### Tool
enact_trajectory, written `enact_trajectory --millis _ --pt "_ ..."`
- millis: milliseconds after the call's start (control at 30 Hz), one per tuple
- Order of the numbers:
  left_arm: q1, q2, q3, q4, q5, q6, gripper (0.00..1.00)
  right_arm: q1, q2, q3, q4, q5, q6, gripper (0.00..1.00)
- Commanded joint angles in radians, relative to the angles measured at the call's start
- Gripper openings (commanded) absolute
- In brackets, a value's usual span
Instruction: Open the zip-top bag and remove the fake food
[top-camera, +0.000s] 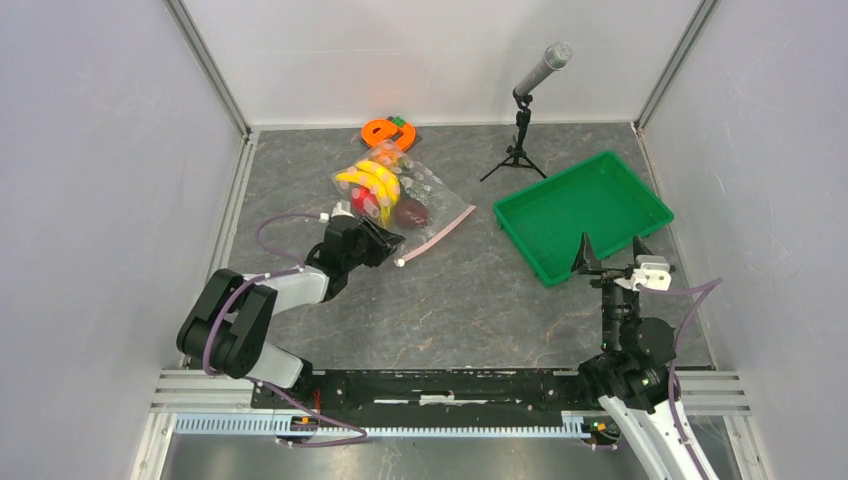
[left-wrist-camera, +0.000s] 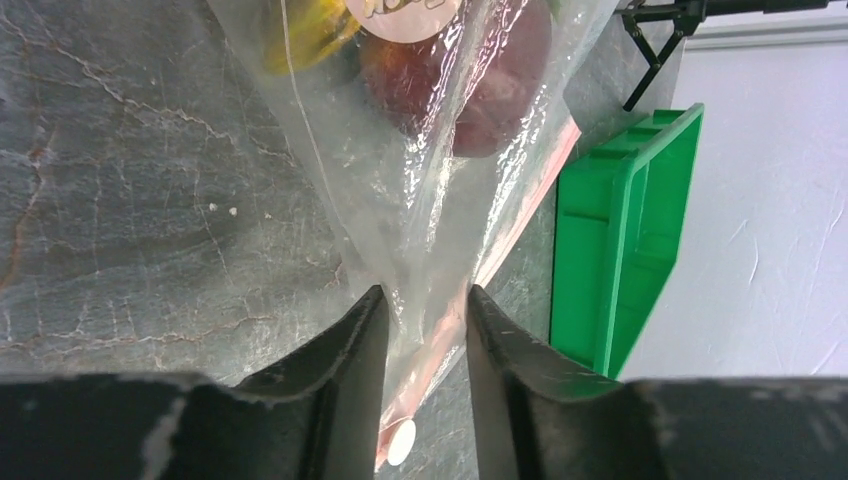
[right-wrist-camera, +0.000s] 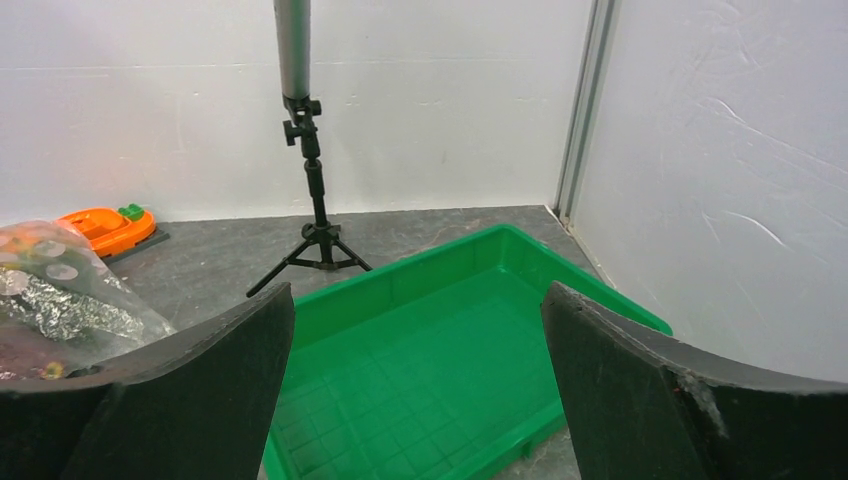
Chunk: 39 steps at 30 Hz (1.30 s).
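Note:
The zip-top bag (top-camera: 425, 190) lies flat at the back left of the table, its pink zip strip (top-camera: 445, 228) running along the near right edge. Inside it I see fake food: a yellow banana bunch (top-camera: 370, 180), a red apple (top-camera: 358, 200) and a dark maroon fruit (top-camera: 412, 212). My left gripper (top-camera: 385, 243) is at the bag's near corner. In the left wrist view the gripper (left-wrist-camera: 425, 292) has narrowed round the clear plastic (left-wrist-camera: 420, 200) and the zip strip (left-wrist-camera: 520, 225), with a gap still showing between the jaws. My right gripper (top-camera: 611, 245) stands wide open and empty over the near edge of the green tray (top-camera: 590, 205).
A microphone on a small tripod (top-camera: 522, 110) stands at the back, between the bag and the tray. An orange e-shaped object (top-camera: 385, 131) lies against the back wall. White walls close in the left, back and right sides. The tray (right-wrist-camera: 430, 360) holds nothing.

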Motion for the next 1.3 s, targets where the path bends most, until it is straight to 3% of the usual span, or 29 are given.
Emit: enact_trajectory --millis 0,300,533,700,867,1100,1267 --pt "-0.016 -0.046 -0.029 0.069 -0.003 -0.033 0.36 0.007 -0.045 0.008 0.016 -0.078 -0.010 0.98" --pt "-0.031 -0.124 -0.067 0.070 0.003 -0.050 0.04 0.008 0.181 0.148 -0.139 -0.285 0.100 0.98" --pt "-0.044 -0.217 -0.106 0.049 -0.014 -0.072 0.02 0.007 0.421 0.263 -0.270 -0.584 0.193 0.98" --pt "-0.068 -0.261 -0.146 0.051 -0.004 -0.131 0.02 0.007 0.543 0.217 -0.194 -0.777 0.324 0.98" --pt "-0.110 -0.316 -0.194 0.052 -0.032 -0.186 0.02 0.009 0.595 0.094 0.034 -0.883 0.558 0.98" --pt "-0.178 -0.335 -0.237 0.091 -0.078 -0.255 0.02 0.052 0.685 -0.034 0.224 -0.885 0.774 0.99" --pt "-0.229 -0.264 -0.262 0.212 -0.076 -0.339 0.02 0.132 0.734 -0.140 0.432 -0.822 0.937 0.99"
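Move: The left fingers, half open, already straddle the bag's film just inside the zip. The zip's white end lies about 4 cm back from them, 1 cm left and 3 cm lower; the dark fruit is some 6 cm ahead and 2 cm right, the bananas 12 cm ahead and 6 cm left. From the raised right hand that white end is about 7 cm ahead, 41 cm left and 24 cm down, and the green bin's middle 16 cm ahead, 2 cm left. Back towards the base by about 8 cm, with a rise of some 3 cm partway and a slight drift right, the left hand closes on the film by the zip and drags the bag along, rolling slightly. The right hand sweeps left about 20 cm towards the zip's white end and sinks 15 cm, swinging its wide-open fingers left and tipping them steeply down, touching nothing yet. ##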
